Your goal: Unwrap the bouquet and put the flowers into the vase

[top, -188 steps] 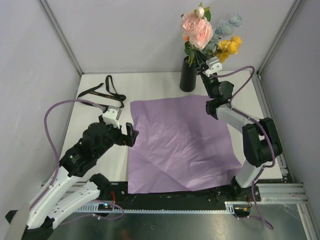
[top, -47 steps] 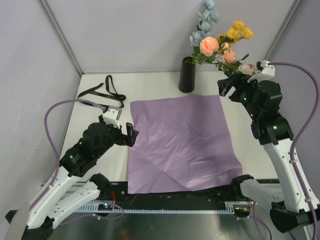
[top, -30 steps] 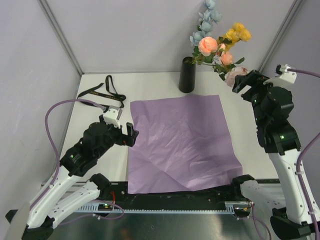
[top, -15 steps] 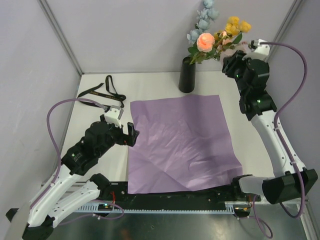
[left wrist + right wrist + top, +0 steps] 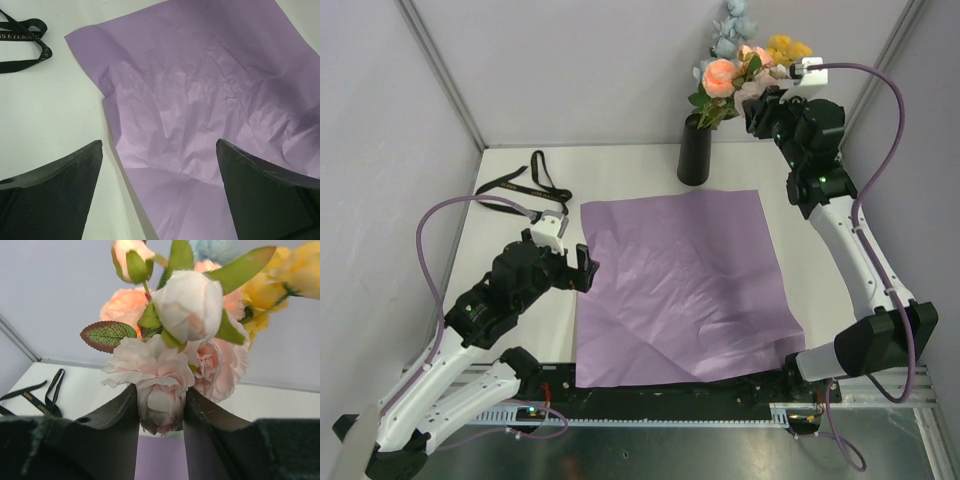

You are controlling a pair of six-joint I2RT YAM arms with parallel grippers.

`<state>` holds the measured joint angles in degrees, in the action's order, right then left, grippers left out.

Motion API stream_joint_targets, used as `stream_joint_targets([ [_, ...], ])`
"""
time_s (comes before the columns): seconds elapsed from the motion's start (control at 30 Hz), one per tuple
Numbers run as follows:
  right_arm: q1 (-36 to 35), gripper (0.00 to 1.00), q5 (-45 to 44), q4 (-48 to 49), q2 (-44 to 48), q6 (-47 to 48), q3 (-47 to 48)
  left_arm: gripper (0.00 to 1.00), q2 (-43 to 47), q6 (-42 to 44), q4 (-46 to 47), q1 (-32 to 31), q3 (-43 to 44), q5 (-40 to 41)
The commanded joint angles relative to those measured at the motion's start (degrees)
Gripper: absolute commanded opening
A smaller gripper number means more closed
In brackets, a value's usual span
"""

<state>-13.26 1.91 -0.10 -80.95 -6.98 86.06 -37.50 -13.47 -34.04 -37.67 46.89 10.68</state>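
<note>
The bouquet is unwrapped. The flowers (image 5: 722, 76), peach-pink, yellow and pale blue, stand with their stems in the black vase (image 5: 695, 155) at the back of the table. My right gripper (image 5: 761, 103) is raised beside the blooms, shut on a pale pink rose (image 5: 161, 374); in the right wrist view both fingers press the sides of the rose at the right gripper (image 5: 160, 390). My left gripper (image 5: 576, 266) hangs open over the left edge of the purple paper (image 5: 200, 90), and nothing lies between its fingers at the left gripper (image 5: 159, 144).
The purple paper (image 5: 680, 280) lies flat across the middle of the table. A black ribbon (image 5: 532, 182) lies loose at the back left, also seen as the ribbon (image 5: 25, 45). Grey walls enclose the table.
My right arm has moved a little at the flowers and its jaws, fully shut before, now have the pale pink rose between them. The left arm has not moved.
</note>
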Motion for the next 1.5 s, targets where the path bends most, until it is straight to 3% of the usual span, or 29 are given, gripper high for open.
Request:
stream_joint_targets([
  [0.0, -0.1, 0.4, 4.6, 2.0, -2.9, 2.4, 2.6, 1.0, -0.1, 0.6, 0.7, 0.5, 0.8, 0.9],
  [0.33, 0.1, 0.43, 4.4, -2.7, -6.8, 2.3, 6.5, 1.0, 0.0, 0.6, 0.6, 0.5, 0.7, 1.0],
  [0.4, 0.1, 0.51, 3.3, -5.6, -6.0, 1.6, 8.0, 1.0, 0.1, 0.6, 0.7, 0.5, 0.7, 1.0],
  [0.63, 0.0, 0.93, -1.6, -17.1, 3.3, -3.2, 5.9, 1.0, 0.6, 0.5, 0.7, 0.5, 0.8, 1.0],
  [0.7, 0.1, 0.98, -1.8, -19.6, 6.8, -4.7, 3.8, 1.0, 0.6, 0.5, 0.8, 0.5, 0.8, 0.8],
  [1.13, -0.5, 0.99, 8.7, -31.7, 28.4, -16.1, -12.2, 1.0, -0.6, 0.0, 0.9, 0.5, 6.2, -1.2],
  [1.47, -2.3, 0.99, 4.4, -40.0, 40.6, -18.8, -23.4, 1.0, 0.9, 0.3, 1.5, 0.5, 14.9, -1.0],
])
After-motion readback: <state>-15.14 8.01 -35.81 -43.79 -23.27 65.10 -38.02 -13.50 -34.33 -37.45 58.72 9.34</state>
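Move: The right hand still pinches the pale pink flower. The vase stands roughly 17 cm ahead, 8 cm to its left and 30 cm below. The peach blooms are some 7 cm ahead and 6 cm left at about its height, and the yellow flowers about 9 cm ahead, 7 cm right and 4 cm higher. The purple paper's middle lies about 15 cm back, 11 cm left and 42 cm down. From the left hand the vase is roughly 40 cm ahead, 25 cm right and 10 cm lower. Keeping its pinch on the pale pink flower, the right hand pushes it down about 5 cm, edging forward and left towards the vase, then opens wide and lets go. It draws back about 24 cm from the blooms, rising a little at first, then sinking and tipping its fingers down over the paper. Late on, the empty left hand rises about 9 cm, tilting downward. ##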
